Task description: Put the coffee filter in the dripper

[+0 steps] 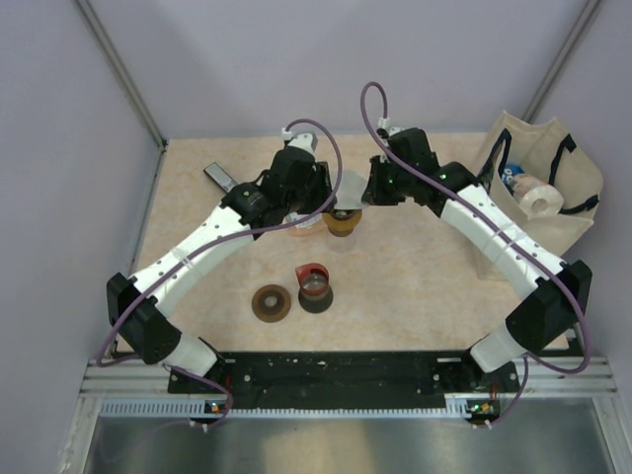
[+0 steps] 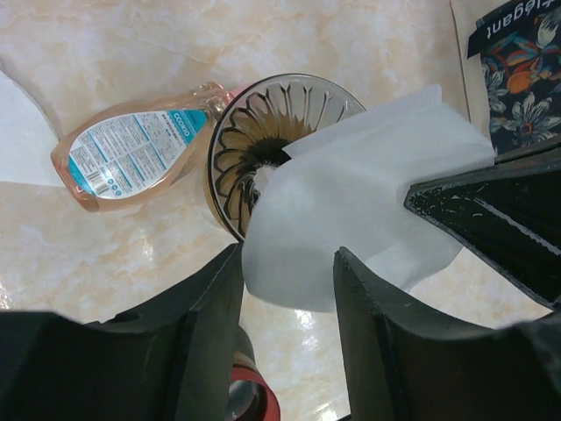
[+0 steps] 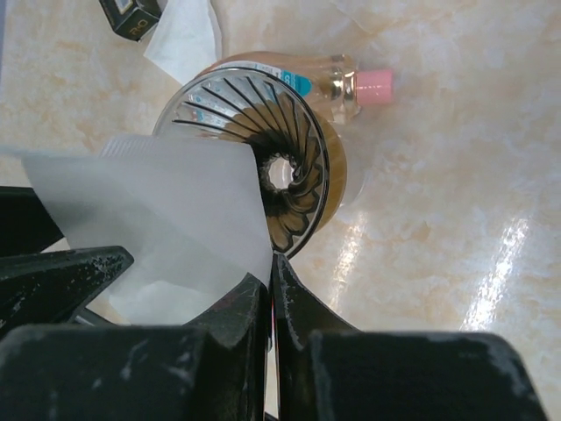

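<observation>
The amber ribbed glass dripper (image 2: 263, 140) stands on the table between my two grippers, and is also in the right wrist view (image 3: 294, 175) and the top view (image 1: 343, 221). The white paper coffee filter (image 2: 368, 202) hangs tilted over its rim, with one corner reaching into the cone. My right gripper (image 3: 270, 282) is shut on the filter's (image 3: 166, 219) edge just beside the dripper. My left gripper (image 2: 289, 281) is open; its fingers stand apart on either side of the filter's lower edge without pinching it. In the top view both grippers, left (image 1: 321, 202) and right (image 1: 367, 188), meet over the dripper.
A peach bottle (image 2: 131, 158) with a pink cap (image 3: 372, 85) lies to the left of the dripper. A red-and-black cup-like object (image 1: 315, 286) and a brown disc (image 1: 271, 302) sit nearer the arm bases. A tote bag (image 1: 538, 193) stands at the right, a black item (image 1: 221, 179) at the back left, and loose white paper (image 3: 188, 39) nearby.
</observation>
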Controlling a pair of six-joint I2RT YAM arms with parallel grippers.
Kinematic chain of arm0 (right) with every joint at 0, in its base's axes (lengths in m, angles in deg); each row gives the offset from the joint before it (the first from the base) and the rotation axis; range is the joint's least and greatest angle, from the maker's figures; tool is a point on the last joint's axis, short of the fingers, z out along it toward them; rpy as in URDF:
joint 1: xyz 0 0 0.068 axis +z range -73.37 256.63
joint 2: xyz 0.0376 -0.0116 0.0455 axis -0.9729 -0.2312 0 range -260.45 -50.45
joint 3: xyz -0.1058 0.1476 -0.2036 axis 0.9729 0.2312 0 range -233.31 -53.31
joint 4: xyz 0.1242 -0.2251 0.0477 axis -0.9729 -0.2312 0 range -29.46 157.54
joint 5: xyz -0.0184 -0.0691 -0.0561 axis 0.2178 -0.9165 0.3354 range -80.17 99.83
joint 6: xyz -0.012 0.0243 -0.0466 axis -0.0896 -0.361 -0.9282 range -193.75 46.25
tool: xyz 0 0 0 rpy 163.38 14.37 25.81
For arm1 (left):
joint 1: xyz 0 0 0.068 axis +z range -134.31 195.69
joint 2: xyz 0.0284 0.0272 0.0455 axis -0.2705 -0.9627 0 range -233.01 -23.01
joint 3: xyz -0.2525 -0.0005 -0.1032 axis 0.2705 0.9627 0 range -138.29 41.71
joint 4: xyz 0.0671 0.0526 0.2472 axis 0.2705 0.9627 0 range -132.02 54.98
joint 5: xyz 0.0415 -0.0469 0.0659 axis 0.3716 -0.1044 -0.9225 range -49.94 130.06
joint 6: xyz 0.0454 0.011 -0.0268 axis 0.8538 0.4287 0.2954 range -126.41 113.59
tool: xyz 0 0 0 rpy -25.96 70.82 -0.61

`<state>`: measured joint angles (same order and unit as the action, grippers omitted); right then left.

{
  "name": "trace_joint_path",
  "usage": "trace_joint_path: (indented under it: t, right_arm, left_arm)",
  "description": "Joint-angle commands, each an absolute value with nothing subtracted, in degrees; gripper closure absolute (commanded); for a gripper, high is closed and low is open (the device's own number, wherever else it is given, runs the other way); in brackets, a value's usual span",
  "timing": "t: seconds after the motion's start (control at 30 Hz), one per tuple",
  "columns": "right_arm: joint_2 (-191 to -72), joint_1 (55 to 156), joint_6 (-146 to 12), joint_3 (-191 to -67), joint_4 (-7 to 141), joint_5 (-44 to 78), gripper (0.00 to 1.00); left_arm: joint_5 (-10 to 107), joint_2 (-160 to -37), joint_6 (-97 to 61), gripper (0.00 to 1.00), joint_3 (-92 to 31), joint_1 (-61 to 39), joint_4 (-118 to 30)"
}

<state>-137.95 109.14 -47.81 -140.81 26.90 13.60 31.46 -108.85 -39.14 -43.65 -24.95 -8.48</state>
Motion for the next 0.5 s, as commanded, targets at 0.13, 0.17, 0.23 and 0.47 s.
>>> trace_joint_path:
  t: [0.13, 0.17, 0.23, 0.47]
  right_arm:
    - [-140.4, 109.1, -49.1, -145.2, 26.1, 14.0, 0.89]
    - [-140.6, 109.1, -49.1, -145.3, 26.1, 13.8, 0.88]
    - [-141.2, 109.1, -49.3, -145.9, 26.1, 13.1, 0.80]
    - [-142.1, 109.0, -51.0, -149.0, 25.5, 10.7, 0.62]
  left_arm:
    - [29.5, -108.3, -38.2, 0.30, -45.9, -24.8, -8.5]
    - [29.2, -108.4, -38.1, 0.25, -45.9, -24.8, -8.4]
    - [28.6, -108.6, -38.0, 0.18, -46.1, -24.7, -8.4]
    - [26.9, -109.3, -37.9, 0.09, -47.1, -23.7, -7.6]
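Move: The dripper's middle is about 3 cm ahead of the left hand, 4 cm to its right and 7 cm below. From the right hand, which still pinches the paper filter, the dripper is about 3 cm ahead, 4 cm left and 6 cm below. From the left hand, the bottle lies some 5 cm ahead and 3 cm left, and the red-handled pot about 12 cm back and 3 cm left, both well below. Right fingers open, releasing the filter over the dripper while easing 1-2 cm down and forward; left fingers spread wider. ##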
